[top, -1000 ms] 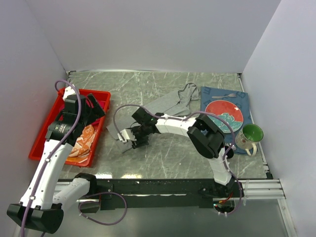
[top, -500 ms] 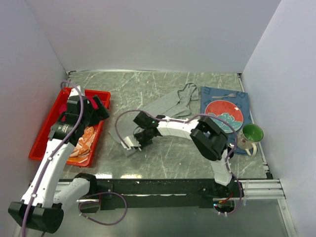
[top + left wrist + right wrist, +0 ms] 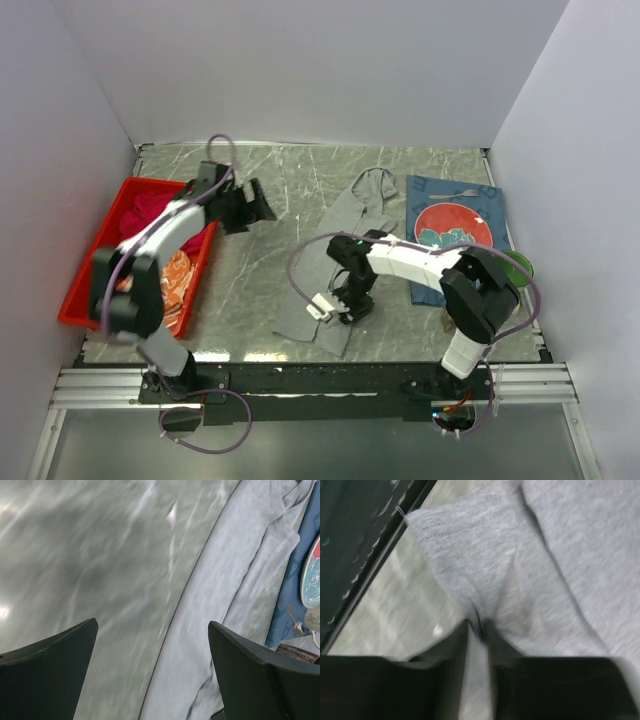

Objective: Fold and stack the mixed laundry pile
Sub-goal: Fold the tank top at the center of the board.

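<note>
The long grey garment (image 3: 345, 225) lies stretched from the table's back middle down toward the front edge. My right gripper (image 3: 333, 305) is shut on its near end, and the right wrist view shows a fold of grey garment (image 3: 560, 555) pinched in the right gripper (image 3: 480, 627). My left gripper (image 3: 260, 205) hangs open over bare table left of the garment. In the left wrist view the left gripper (image 3: 152, 625) is wide and empty, with the grey garment (image 3: 235, 580) to its right. The crimson shirt (image 3: 145, 208) and the orange-and-white cloth (image 3: 175, 280) lie in the red tray (image 3: 85, 290).
A dark blue placemat (image 3: 490, 200) at the back right carries a red patterned plate (image 3: 452, 228) and a piece of cutlery (image 3: 460, 193). A green mug (image 3: 515, 265) shows behind the right arm. The black front rail (image 3: 360, 540) runs close to the garment's near end.
My left arm has swung from over the red tray out to the right over the table. My right gripper has pinched the grey garment's end and pulled it right and nearer.
</note>
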Tool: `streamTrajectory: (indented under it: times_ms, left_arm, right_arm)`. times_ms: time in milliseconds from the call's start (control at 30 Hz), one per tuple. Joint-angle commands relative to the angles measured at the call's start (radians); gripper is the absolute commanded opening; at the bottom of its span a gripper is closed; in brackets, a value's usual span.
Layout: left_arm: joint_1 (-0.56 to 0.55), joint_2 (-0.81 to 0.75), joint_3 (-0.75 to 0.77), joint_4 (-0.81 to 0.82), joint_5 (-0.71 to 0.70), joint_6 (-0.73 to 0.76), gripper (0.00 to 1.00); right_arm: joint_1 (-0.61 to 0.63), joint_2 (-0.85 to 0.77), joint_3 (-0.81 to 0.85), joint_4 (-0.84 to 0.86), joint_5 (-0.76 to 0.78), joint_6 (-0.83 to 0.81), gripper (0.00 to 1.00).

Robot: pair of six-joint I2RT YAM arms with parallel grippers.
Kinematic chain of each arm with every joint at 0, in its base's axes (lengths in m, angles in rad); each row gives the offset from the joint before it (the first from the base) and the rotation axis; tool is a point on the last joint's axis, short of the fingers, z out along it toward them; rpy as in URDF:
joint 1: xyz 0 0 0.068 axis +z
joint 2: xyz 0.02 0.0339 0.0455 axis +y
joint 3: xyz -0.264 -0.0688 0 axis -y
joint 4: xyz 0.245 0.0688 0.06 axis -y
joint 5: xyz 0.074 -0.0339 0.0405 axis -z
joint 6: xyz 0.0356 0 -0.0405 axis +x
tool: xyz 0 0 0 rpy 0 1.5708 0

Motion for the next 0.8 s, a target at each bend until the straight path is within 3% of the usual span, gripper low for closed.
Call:
streamTrajectory:
  times_ms: [0, 67, 167, 300, 500, 667, 700, 767]
  left_arm:
    - [-0.068, 0.244, 0.263, 0.129, 0.146, 0.015, 0.98]
    - [-0.114, 0.41, 0.385, 0.112, 0.152, 0.015, 0.98]
    - [-0.162, 0.614, 0.624, 0.063, 0.136, 0.004, 0.98]
    - [-0.193, 0.813, 0.904, 0.024, 0.105, -0.039, 0.96]
    - [-0.233, 1.02, 1.106, 0.061, 0.174, -0.152, 0.86]
    - [-0.272, 1.093, 1.135, 0.064, 0.14, -0.206, 0.66]
    - [-0.275, 1.1, 1.134, 0.061, 0.14, -0.218, 0.54]
    - [-0.282, 1.111, 1.135, 0.057, 0.133, -0.221, 0.37]
  right_arm:
    - [-0.16, -0.076, 0.062, -0.191, -0.082, -0.075, 0.56]
    - [-0.245, -0.081, 0.171, -0.256, -0.183, -0.055, 0.66]
    - [-0.409, -0.076, 0.292, -0.275, -0.284, 0.025, 0.67]
    - [-0.592, -0.092, 0.32, -0.052, -0.347, 0.32, 0.68]
    - [-0.746, -0.141, 0.271, 0.222, -0.35, 0.666, 0.7]
    - [-0.784, -0.122, 0.268, 0.268, -0.376, 0.763, 0.7]
    - [-0.786, -0.118, 0.267, 0.272, -0.376, 0.772, 0.7]
    - [-0.786, -0.104, 0.264, 0.282, -0.373, 0.798, 0.7]
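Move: The far-left edge of the tank top, where my left fingers will shut, lies some 16 cm ahead of my left hand, 23 cm right and 12 cm below. The neckline is about 7 cm beyond that spot and 9 cm farther right; the red bin is 30 cm left of my hand, 4 cm back. My right hand is at the near end of the cloth: the tank top's far-right flap is about 28 cm ahead and 11 cm right, the plate 25 cm ahead and 29 cm right. My left hand sweeps about 23 cm right and 16 cm forward, sinking some 8 cm onto the tank top's far-left edge, and its wide-open fingers come about half shut there. Meanwhile my right hand opens off the near end of the cloth, goes forward and up, then veers right towards the far-right flap, turning roughly 65 degrees clockwise and staying open. ##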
